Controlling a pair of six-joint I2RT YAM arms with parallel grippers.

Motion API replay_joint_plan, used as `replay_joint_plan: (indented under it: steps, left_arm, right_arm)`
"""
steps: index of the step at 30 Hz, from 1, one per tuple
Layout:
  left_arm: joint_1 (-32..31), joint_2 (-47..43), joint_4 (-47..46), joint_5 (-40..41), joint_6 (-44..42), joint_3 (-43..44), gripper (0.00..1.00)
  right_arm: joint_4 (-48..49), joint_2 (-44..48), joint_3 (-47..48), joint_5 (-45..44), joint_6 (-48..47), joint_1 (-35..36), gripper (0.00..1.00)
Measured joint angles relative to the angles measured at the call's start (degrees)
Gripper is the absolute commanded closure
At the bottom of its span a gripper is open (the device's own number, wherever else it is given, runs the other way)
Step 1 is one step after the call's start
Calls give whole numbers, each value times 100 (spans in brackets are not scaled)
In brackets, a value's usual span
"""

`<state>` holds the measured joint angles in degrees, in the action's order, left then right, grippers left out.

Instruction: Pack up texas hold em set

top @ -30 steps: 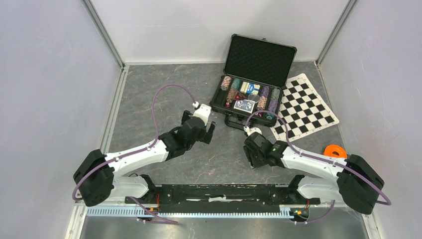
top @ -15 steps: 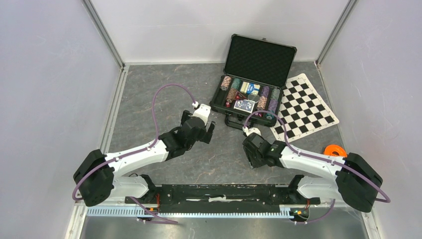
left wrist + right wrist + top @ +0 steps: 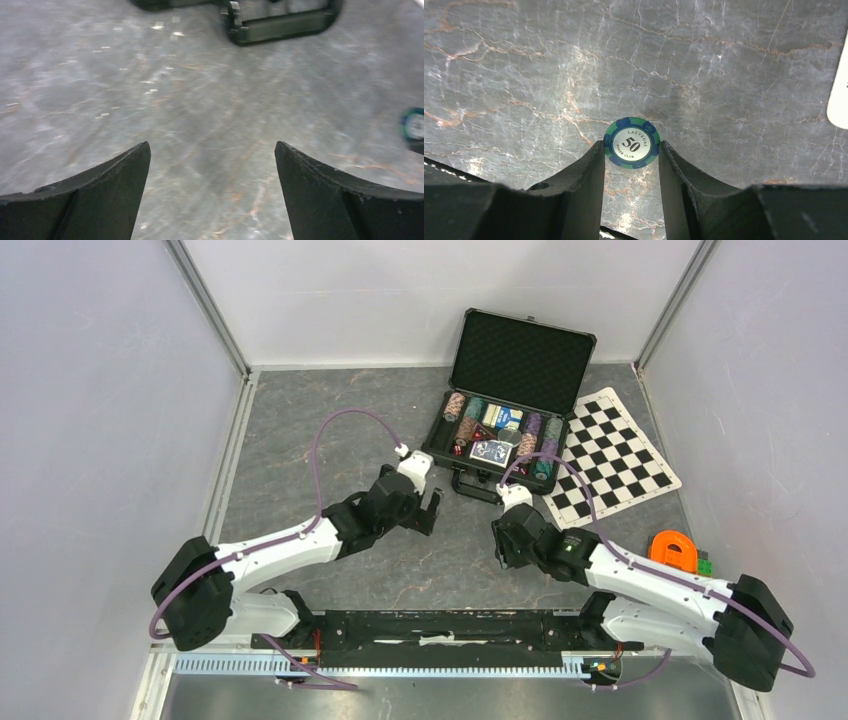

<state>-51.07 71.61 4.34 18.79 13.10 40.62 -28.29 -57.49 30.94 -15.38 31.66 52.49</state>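
Note:
The black case lies open at the back of the table, its foam-lined lid raised. Rows of striped poker chips and blue card decks fill its tray. My right gripper is shut on the edges of a green-and-blue poker chip marked 50, just above the marble table; from above, this gripper is in front of the case. My left gripper is open and empty over bare table, with the case handle ahead of it. In the top view the left gripper sits left of that handle.
A black-and-white checkered mat lies right of the case. An orange ring-shaped object and a small green piece rest by the right arm. Grey walls close in the table on three sides.
The right jaws have narrowed onto the chip, and the right arm has swung, uncovering the orange object. The left gripper has shifted slightly right, toward the case handle.

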Motion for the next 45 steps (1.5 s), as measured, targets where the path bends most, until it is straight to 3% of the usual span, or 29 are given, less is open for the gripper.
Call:
replay_joint_plan:
  steps: [7, 14, 19, 34, 42, 45]
  left_arm:
    - [229, 660, 105, -1928, 1071, 929, 9]
    - [800, 1397, -664, -4015, 2706, 1021, 18]
    - [802, 2131, -1012, -4848, 3510, 1034, 24]
    - [780, 2402, -1633, -5541, 4151, 1034, 37]
    - [780, 2516, -1781, -5543, 4214, 1034, 54]
    - [780, 2527, -1821, -5545, 4238, 1032, 55]
  right_arm:
    - [433, 282, -22, -13, -245, 0, 68]
    - [942, 697, -94, 33, -686, 0, 69]
    - [1202, 728, -94, 142, -1010, 0, 69]
    - [1491, 728, -94, 439, -1316, 0, 69]
    - [1574, 730, -94, 590, -1355, 0, 69]
    - [1580, 730, -94, 610, -1355, 0, 69]
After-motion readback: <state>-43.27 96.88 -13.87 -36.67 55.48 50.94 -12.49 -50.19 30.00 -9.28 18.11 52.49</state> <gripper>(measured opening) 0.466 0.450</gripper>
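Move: The right gripper already pinches the 50 poker chip, some 5 cm above the table. From the left gripper, wide open, the chip lies about 20 cm to the right, 8 cm back and 6 cm lower. So the right gripper has the left gripper about 20 cm to its left, 8 cm ahead and 6 cm above. The case handle lies some 19 cm ahead, 6 cm left and 3 cm below the right gripper. Bring the left gripper about 14 cm right and 5 cm back to the chip, arcing up briefly and ending at its starting height. Roll and swing it some 65 degrees so its fingers point right, half closing them around the chip's faces. Meanwhile, lift the right gripper about 6 cm and carry it 5 cm left towards the left one, keeping its pinch on the rim. ##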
